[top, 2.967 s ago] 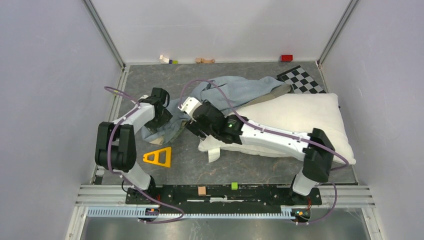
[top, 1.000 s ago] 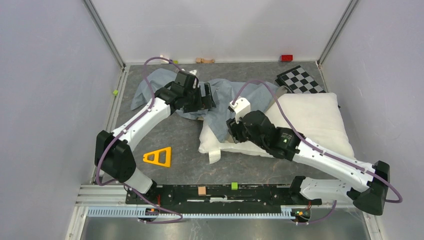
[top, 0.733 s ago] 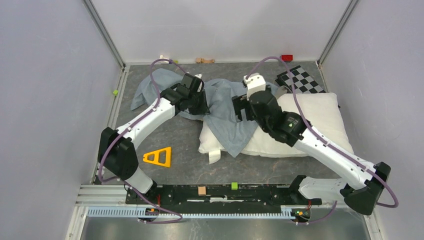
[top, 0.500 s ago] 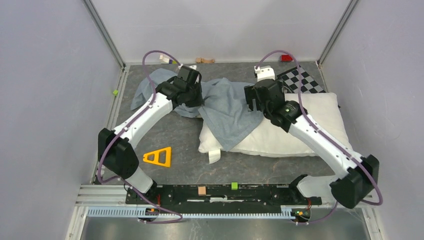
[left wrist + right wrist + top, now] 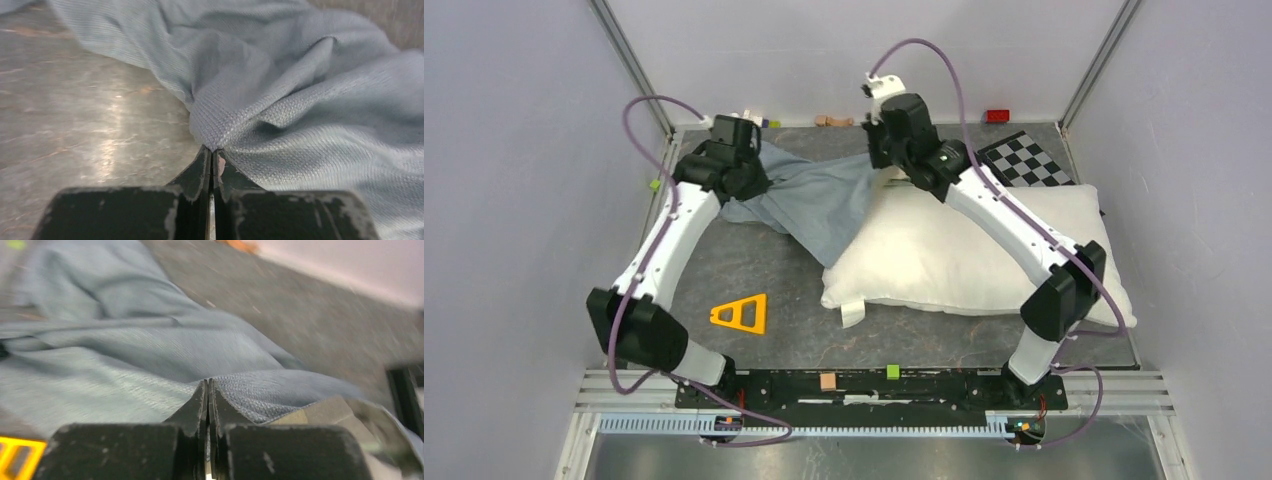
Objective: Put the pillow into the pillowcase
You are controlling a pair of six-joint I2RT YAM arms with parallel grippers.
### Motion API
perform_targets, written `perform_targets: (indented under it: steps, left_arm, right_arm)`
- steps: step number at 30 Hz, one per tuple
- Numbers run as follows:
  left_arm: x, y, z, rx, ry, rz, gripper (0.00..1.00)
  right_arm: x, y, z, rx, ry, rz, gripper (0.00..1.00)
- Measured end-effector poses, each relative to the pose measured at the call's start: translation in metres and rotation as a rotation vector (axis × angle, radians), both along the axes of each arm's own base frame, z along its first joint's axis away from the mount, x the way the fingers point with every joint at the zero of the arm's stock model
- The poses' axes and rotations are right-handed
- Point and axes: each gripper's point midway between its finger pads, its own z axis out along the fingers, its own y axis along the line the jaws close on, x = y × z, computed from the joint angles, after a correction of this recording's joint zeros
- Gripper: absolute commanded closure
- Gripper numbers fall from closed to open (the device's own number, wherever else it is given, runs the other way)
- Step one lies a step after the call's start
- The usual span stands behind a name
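Observation:
The blue-grey pillowcase (image 5: 816,198) is stretched between both grippers across the back of the table, its lower fold draped over the left edge of the pillow (image 5: 984,255). That plump white pillow lies at the right. My left gripper (image 5: 754,178) is shut on the pillowcase's left end; its wrist view shows the cloth (image 5: 300,100) bunched at the closed tips (image 5: 213,150). The right gripper (image 5: 882,160) is shut on the right end, with cloth (image 5: 150,350) pinched at its tips (image 5: 207,382) and a beige panel (image 5: 320,412) just beside them.
A yellow triangular piece (image 5: 741,313) lies front left. The checkered board (image 5: 1024,158) sits at the back right, behind the pillow. Small blocks (image 5: 832,121) and a red piece (image 5: 997,115) line the back wall. A small green cube (image 5: 654,184) rests by the left rail.
Both grippers closed on the pillowcase and pulled apart and toward the back wall, the left to the back left, the right to the back centre. The cloth now stretches taut, mostly off the pillow.

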Motion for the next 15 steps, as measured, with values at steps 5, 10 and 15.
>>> perform_targets:
  steps: [5, 10, 15]
  left_arm:
    - [-0.022, 0.055, 0.054, 0.045, -0.127, 0.151, 0.98]
    - [-0.057, 0.082, 0.091, 0.085, -0.24, 0.233, 0.98]
    - [-0.077, 0.091, 0.053, 0.132, -0.157, 0.247, 0.98]
  right_arm:
    - [-0.01, 0.103, 0.048, 0.138, -0.082, 0.222, 1.0]
    - [-0.031, 0.158, 0.003, 0.174, 0.003, 0.381, 1.0]
    - [-0.038, 0.16, -0.094, 0.088, 0.178, 0.409, 0.72]
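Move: Both hands already hold the pillowcase, stretched between them above the table. The pillow's left end lies about 12 cm to the right hand's left, 6 cm nearer the base and 21 cm below; the white tag is some 17 cm back and 10 cm left. From the left hand, that pillow end is about 17 cm right, 3 cm back and 15 cm below. The yellow triangle is roughly 12 cm back and 6 cm left. Both hands keep their pinch on the pillowcase and carry it left. The right sweeps about 16 cm left and slightly back, to over the pillow's left end, lifting first and then dropping well below its starting height while yawing counter-clockwise. The left goes left and back towards the yellow triangle, rising some 9 cm before sinking about halfway back. ##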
